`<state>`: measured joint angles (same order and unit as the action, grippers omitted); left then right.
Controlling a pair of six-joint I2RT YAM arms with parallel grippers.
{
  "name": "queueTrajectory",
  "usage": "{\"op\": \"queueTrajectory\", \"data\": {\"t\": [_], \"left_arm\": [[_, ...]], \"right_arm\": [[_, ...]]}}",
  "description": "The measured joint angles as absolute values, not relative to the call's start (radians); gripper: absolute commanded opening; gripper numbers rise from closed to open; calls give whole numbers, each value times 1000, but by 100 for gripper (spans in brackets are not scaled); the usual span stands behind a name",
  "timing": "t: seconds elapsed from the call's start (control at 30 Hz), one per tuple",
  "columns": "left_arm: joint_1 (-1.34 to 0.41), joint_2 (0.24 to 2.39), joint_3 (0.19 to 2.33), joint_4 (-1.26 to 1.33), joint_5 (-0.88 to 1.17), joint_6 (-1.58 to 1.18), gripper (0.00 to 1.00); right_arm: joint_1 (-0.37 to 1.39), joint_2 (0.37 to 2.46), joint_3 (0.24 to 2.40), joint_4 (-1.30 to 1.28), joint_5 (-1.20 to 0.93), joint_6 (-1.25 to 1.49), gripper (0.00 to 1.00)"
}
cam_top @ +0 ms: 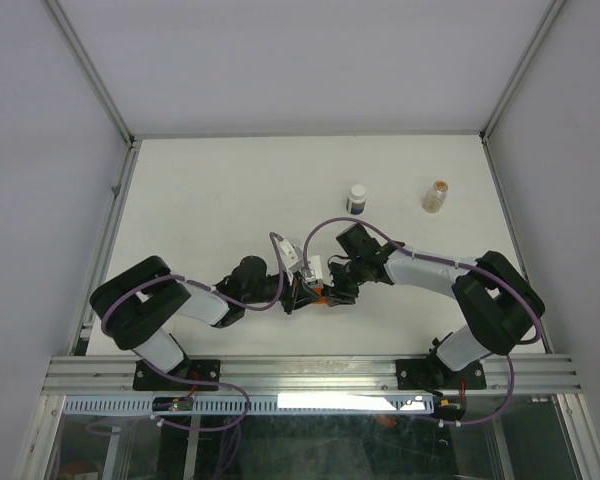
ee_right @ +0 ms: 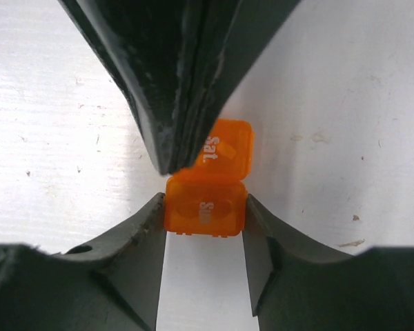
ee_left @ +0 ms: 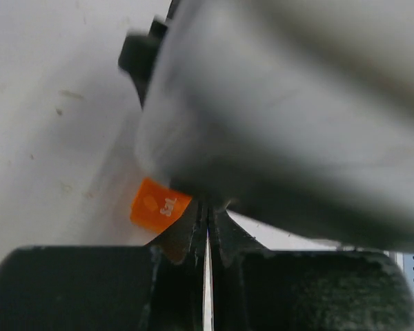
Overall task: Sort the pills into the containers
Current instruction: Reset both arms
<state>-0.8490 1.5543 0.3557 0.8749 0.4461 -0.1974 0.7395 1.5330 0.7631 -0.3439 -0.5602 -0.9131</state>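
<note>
My right gripper [ee_right: 205,210] is shut on a small translucent orange pill box [ee_right: 205,207], one finger on each side, just above the white table. Its compartment marked "Sat." shows just beyond the one I hold, marked "Sun". My left gripper [ee_left: 207,210] is shut with nothing between its fingers [ee_right: 179,89]; their tip touches the box's left edge, and the box [ee_left: 159,205] shows beside them. Faint oval shapes show through the box's plastic; I cannot tell whether they are pills. From above, both grippers meet at the orange pill box [cam_top: 320,293] at the table's middle front.
A white bottle with a dark band [cam_top: 356,198] and a clear vial with tan contents [cam_top: 436,195] stand upright behind the grippers, towards the back right. Metal frame rails [cam_top: 110,220] border the table. The right arm's blurred grey body [ee_left: 290,117] fills most of the left wrist view.
</note>
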Motion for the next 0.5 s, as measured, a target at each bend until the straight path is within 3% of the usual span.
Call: {"op": "queueTrajectory", "data": {"t": [0.13,0.3,0.5], "left_arm": [[-849,1690,373,927,453,-278,0],[-843,1710,371,968,441,-336,0],[-842,1565,322,849,400,-341,33]], "right_arm": [[739,1535,767,-348,-557,-913,43],[740,1536,769,-350,-554,-911,44],[742,1539,772,-349,-553,-905,47]]}}
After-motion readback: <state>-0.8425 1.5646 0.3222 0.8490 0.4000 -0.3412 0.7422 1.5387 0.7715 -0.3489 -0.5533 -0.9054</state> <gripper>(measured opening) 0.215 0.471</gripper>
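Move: The left hand, its fingers shut, hangs some 4 cm above the middle of the pill box's Sat. compartment, which lies about 1 cm ahead of and 1 cm to the right of it. The Sun. compartment is about 3 cm farther right, still in the right hand's fingers, with Sat. roughly 3 cm to the left of that hand and 1 cm below it. The clear tray is about 13 cm ahead of and 5 cm left of the left hand, the white bottle some 23 cm ahead and 11 cm right. The left hand dips quickly by about 3 cm towards the Sat. lid with its fingers shut, rolling some 10 degrees so that its forward side goes down, and lingers low there before easing about 1 cm up and nearly 2 cm left as the fingers part by about a fifth. The right hand stays where it is and keeps its grip on the Sun. compartment, holding the pill box against the table. ##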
